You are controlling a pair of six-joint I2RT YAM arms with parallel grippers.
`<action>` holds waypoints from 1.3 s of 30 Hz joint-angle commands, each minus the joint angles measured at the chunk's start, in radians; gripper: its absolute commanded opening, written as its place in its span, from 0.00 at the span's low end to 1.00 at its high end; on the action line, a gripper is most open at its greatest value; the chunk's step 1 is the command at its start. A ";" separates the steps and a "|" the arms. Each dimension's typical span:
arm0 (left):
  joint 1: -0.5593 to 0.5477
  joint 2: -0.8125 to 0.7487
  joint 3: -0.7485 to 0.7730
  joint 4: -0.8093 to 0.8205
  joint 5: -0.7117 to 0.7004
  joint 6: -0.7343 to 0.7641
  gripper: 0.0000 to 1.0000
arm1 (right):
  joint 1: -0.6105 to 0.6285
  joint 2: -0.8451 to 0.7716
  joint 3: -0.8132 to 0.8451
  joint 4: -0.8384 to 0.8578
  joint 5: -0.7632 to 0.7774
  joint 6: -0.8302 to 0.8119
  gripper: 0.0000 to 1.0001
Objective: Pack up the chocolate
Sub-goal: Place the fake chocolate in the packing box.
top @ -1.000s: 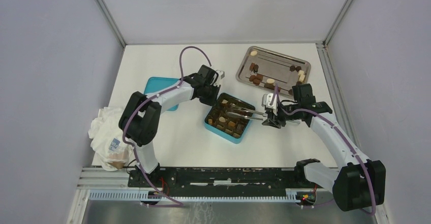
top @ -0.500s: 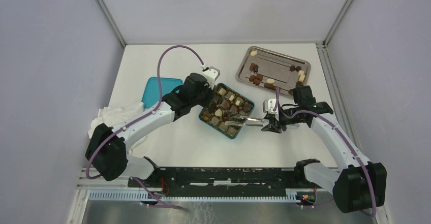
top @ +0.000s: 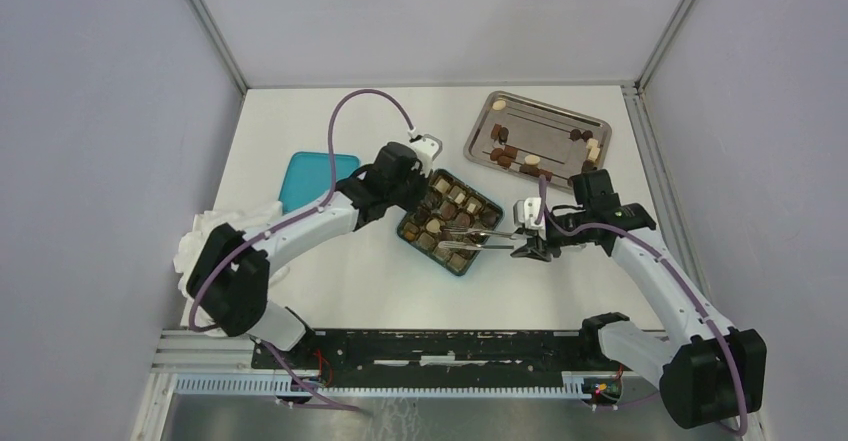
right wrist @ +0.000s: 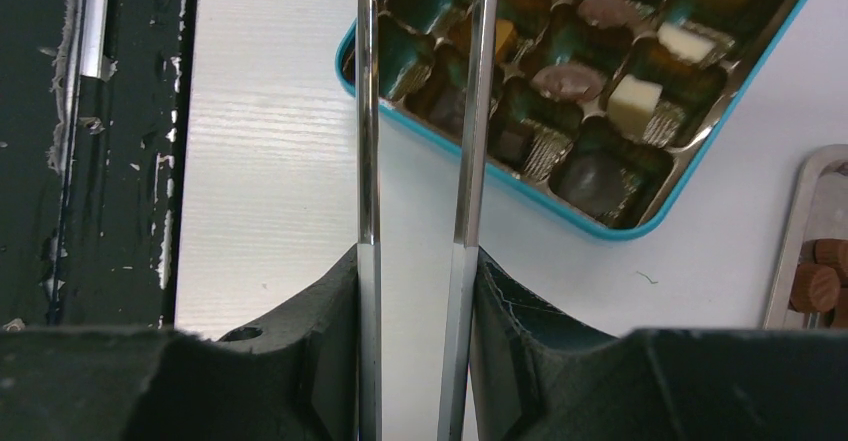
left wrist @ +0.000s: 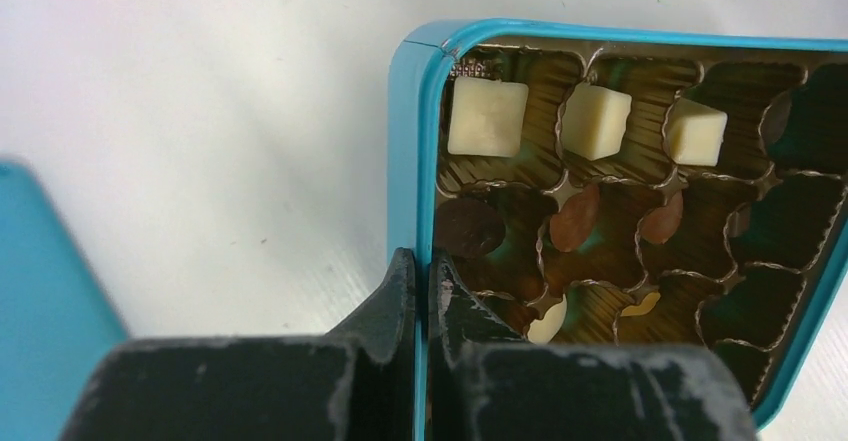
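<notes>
The teal box (top: 430,253) with its brown gridded insert is held tilted over mid-table. My left gripper (top: 413,194) is shut on the box's far-left wall (left wrist: 410,141), one jaw outside and one inside (left wrist: 422,273). Chocolate fills several cells: white cubes (left wrist: 487,118), brown rounds (left wrist: 574,219) and mixed pieces (right wrist: 635,101). More chocolate (top: 510,151) lies on the steel tray (top: 545,131). My right gripper (top: 528,242) (right wrist: 415,261) is shut on the long metal tweezers (top: 475,238) (right wrist: 367,161). Their prongs reach over the box's right edge, with the tips above its cells.
The teal lid (top: 310,176) (left wrist: 40,301) lies left of the box. A crumpled white cloth (top: 215,251) sits at the table's left edge. The tray's edge (right wrist: 800,231) is close on the right. A black rail (top: 440,346) runs along the near edge.
The left arm swung its elbow out to the left while gripping the box's wall. The box turned and shifted slightly away. The right gripper and tweezers barely moved.
</notes>
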 commanded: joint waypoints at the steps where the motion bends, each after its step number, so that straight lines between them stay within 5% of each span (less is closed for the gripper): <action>1: 0.008 0.098 0.110 0.007 0.140 -0.061 0.02 | 0.034 -0.021 -0.009 0.135 0.058 0.088 0.00; 14: 0.053 0.288 0.206 -0.106 0.295 -0.128 0.04 | 0.166 0.074 -0.028 0.223 0.250 0.182 0.01; 30: 0.057 0.280 0.220 -0.139 0.244 -0.138 0.40 | 0.221 0.140 -0.018 0.232 0.312 0.219 0.05; 39: 0.066 0.101 0.172 -0.113 0.102 -0.092 0.49 | 0.229 0.153 -0.017 0.217 0.305 0.207 0.08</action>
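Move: The left hand already pinches the packing box's left rim and holds the box raised; the box's middle lies about 6 cm back, 6 cm right and 4 cm below it. The chocolate tray is roughly 12 cm ahead and 26 cm right, the blue lid about level and 23 cm left. From the right hand, already holding the tongs, the box's middle is some 6 cm ahead, 17 cm left and 6 cm lower. Down some 8 cm and slightly to its right, the left hand lowers the box by its rim towards the table, tipping about 20 degrees nose-down, then opens its fingers and lifts off by 3 to 4 cm. The right hand keeps its grip on the tongs and sinks about 5 cm beside the box, rolling its left side down so that the tongs dip over the cells. ##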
